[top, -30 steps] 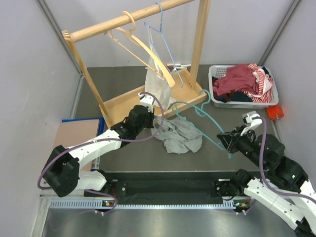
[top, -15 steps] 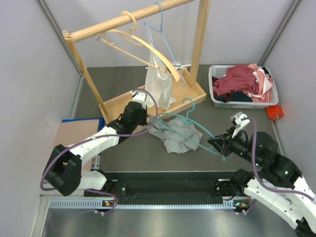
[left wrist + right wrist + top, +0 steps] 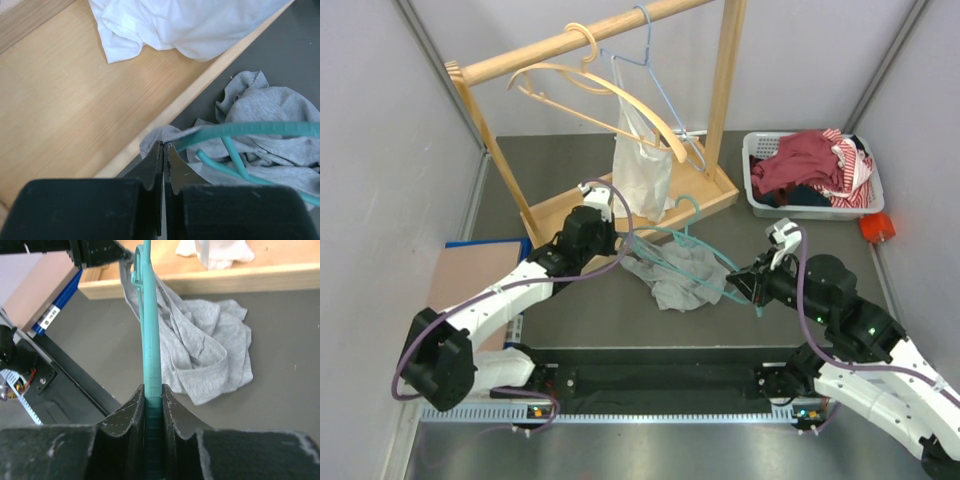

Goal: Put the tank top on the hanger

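Observation:
The light grey tank top [image 3: 675, 278] lies crumpled on the dark table in front of the wooden rack's base. One edge of it is drawn up to the left. My left gripper [image 3: 620, 240] is shut on that edge, and the fabric [image 3: 155, 137] bunches at its fingertips [image 3: 163, 146]. The teal hanger [image 3: 692, 258] lies across the tank top with its hook toward the rack. One arm of it [image 3: 250, 129] passes just beside the pinched edge. My right gripper [image 3: 748, 287] is shut on the end of the other arm [image 3: 151, 355], with the tank top [image 3: 205, 355] beyond it.
A wooden garment rack [image 3: 560, 45] stands at the back with a pale wooden hanger [image 3: 580, 82], a light blue wire hanger [image 3: 655, 75] and a white garment [image 3: 642, 170]. A white basket [image 3: 760, 205] of red clothes sits right. A cardboard box [image 3: 470, 270] lies left.
Both grippers have moved left. The hanger has slid left over the tank top, and my left gripper has drawn the fabric edge toward the rack base. The wooden hanger has swung.

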Robot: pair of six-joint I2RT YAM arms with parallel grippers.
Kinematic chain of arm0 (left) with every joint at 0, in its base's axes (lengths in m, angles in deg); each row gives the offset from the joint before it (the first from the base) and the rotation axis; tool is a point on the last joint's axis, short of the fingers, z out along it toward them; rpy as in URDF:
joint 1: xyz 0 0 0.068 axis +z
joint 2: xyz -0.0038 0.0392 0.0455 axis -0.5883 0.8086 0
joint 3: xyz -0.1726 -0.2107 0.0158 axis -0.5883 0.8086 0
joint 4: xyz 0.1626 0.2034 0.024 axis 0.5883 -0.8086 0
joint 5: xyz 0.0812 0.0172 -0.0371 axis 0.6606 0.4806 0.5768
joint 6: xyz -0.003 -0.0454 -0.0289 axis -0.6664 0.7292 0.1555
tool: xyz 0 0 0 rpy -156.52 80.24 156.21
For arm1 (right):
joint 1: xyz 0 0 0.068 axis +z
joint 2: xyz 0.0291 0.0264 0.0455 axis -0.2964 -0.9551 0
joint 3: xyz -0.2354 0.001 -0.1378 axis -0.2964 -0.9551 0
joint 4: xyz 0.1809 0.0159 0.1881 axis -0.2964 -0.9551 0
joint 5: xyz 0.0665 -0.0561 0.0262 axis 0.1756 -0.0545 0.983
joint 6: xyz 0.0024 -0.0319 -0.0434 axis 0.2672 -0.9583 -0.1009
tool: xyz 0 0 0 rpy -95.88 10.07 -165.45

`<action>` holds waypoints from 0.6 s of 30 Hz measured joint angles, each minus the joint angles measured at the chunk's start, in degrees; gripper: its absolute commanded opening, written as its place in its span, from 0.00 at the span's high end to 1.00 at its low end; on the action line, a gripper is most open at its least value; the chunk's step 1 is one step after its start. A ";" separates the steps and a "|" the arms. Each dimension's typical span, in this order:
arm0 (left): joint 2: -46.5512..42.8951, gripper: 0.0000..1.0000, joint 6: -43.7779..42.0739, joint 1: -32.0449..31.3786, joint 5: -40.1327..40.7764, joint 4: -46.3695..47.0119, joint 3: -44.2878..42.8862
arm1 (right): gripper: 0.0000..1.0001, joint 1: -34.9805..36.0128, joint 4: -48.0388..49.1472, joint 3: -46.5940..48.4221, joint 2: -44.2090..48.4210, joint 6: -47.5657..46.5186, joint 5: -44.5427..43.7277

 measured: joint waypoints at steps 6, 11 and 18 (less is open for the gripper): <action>-2.62 1.00 1.11 0.00 -2.47 -2.93 -1.25 | 1.00 0.02 5.33 -1.86 -1.29 -0.39 0.28; -4.04 1.00 1.86 -0.02 -4.37 -3.98 -3.15 | 1.00 0.55 8.44 -4.13 -3.48 -0.33 0.98; -5.38 1.00 2.80 0.00 -8.66 -3.96 -4.92 | 1.00 2.14 14.51 -7.48 -4.15 -0.13 1.33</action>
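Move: The left hand still pinches a strap of the grey tank top; the free end of the teal hanger lies just 2 cm to its right, about level. The tank top's bunched body is roughly 12 cm to its right, 1 cm back and 11 cm lower, while the white bag hangs 13 cm ahead and 5 cm right, near hand height. From the right hand, which grips the hanger's other end, that strap is about 15 cm ahead, 22 cm left and 8 cm lower. Upward goes the left hand, some 6 cm, drifting right over the hanger's end and slightly back, rolling and turning about 10 degrees clockwise with the strap still pinched. Meanwhile the right hand keeps its grip and feeds the hanger left about 3 cm, also a little down and forward, sliding the free end under the strap and past the left fingertips. ##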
